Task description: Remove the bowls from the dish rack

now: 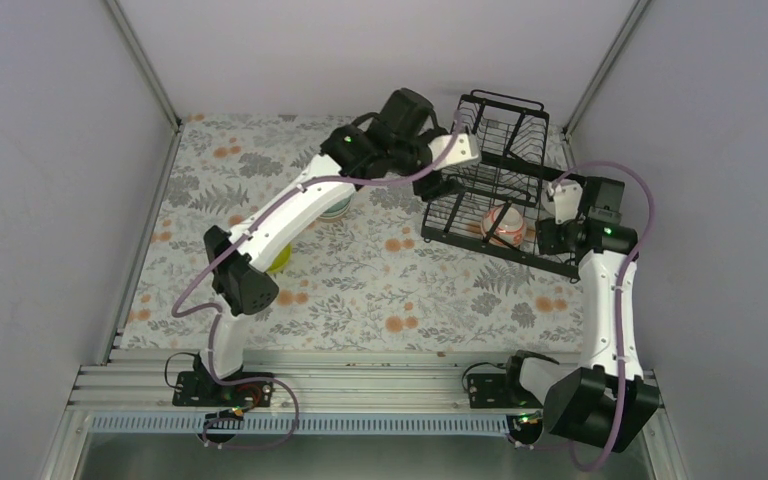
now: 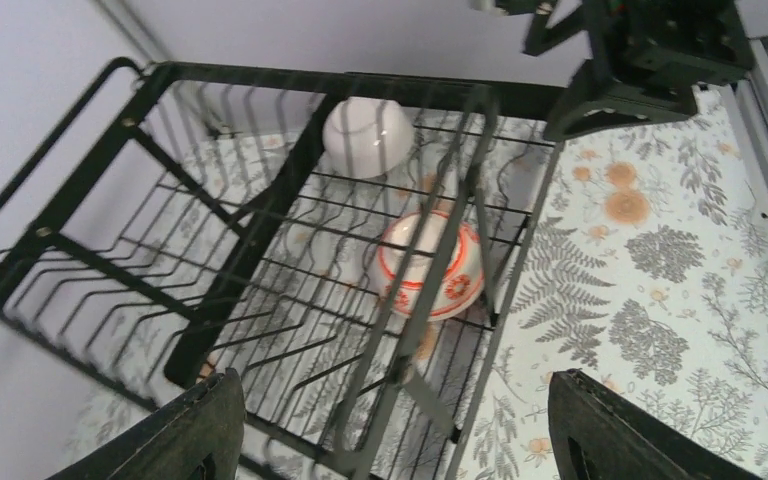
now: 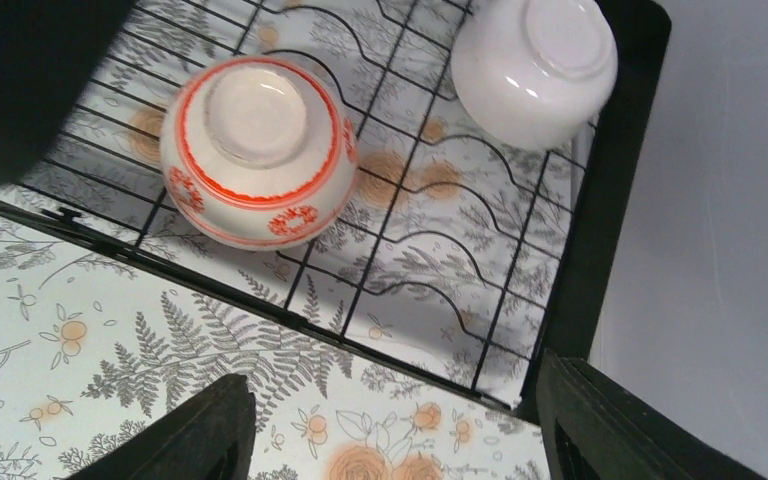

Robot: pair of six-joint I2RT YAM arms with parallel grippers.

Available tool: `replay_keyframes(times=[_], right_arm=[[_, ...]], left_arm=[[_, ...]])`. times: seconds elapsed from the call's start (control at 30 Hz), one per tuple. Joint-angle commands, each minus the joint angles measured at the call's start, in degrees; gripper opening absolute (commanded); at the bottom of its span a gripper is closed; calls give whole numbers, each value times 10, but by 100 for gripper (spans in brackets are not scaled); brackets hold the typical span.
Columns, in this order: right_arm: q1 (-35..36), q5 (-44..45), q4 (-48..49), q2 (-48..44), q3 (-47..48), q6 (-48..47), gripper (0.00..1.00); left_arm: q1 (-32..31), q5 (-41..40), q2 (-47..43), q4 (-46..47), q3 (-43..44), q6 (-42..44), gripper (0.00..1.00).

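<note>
The black wire dish rack stands at the far right of the table. Two bowls lie upside down in its lower tray: the white bowl with red-orange pattern and the plain white bowl. My left gripper is open and empty over the rack's left end. My right gripper is open and empty over the rack's near right corner. The lime-yellow bowl and the pale mint-green bowl sit on the table, partly hidden under my left arm. The tan-brown bowl is out of view.
A floral cloth covers the table. Grey walls close in the left, back and right sides; the rack's right end sits close to the right wall. A metal rail runs along the near edge.
</note>
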Motion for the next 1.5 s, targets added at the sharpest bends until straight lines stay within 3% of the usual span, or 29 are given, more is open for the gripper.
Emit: replay_keyframes(times=[0.0,0.23,0.37,0.57,0.77,1.0,1.47], right_arm=[[-9,-54,27,4,2,-27,67],[-12,-108,-11,5,31,-56,41],[-12,-102,-40,-27,35,-91,25],[-12,-180,-156,-91,94,-163,4],[-9,-265,-209,-46,162,-182,3],[32,-288,-208,40,202,-182,3],[220,-167,-126,195,267,-126,3]], left_arm=[[-28,-27,10,-5,4,15,75],[-30,-96,-8,-3,-11,17,75],[-30,-155,-59,39,-84,20,75],[-25,-245,-125,76,-167,36,73],[16,-254,-157,80,-194,28,73],[79,-229,-189,109,-258,12,73],[108,-222,-201,128,-299,16,73]])
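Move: The red-patterned bowl in the rack lies about 9 cm ahead of the empty right hand, 8 cm to its left and some 14 cm lower; the white bowl stands about 7 cm farther out and 14 cm to the right of that bowl. From the left hand the red-patterned bowl is some 6 cm ahead, 18 cm right and 28 cm down, while the stacked bowls are 12 cm ahead, 23 cm left, equally low. The right hand shuts its open fingers on nothing and travels some 15 cm left, first rising and drawing back, then forward and partly down, from right of the red-patterned bowl to its left, turning about 40 degrees counter-clockwise. After a small dip back and right, the open left hand retreats leftward and forward from the rack towards the stacked bowls, also turning counter-clockwise. ##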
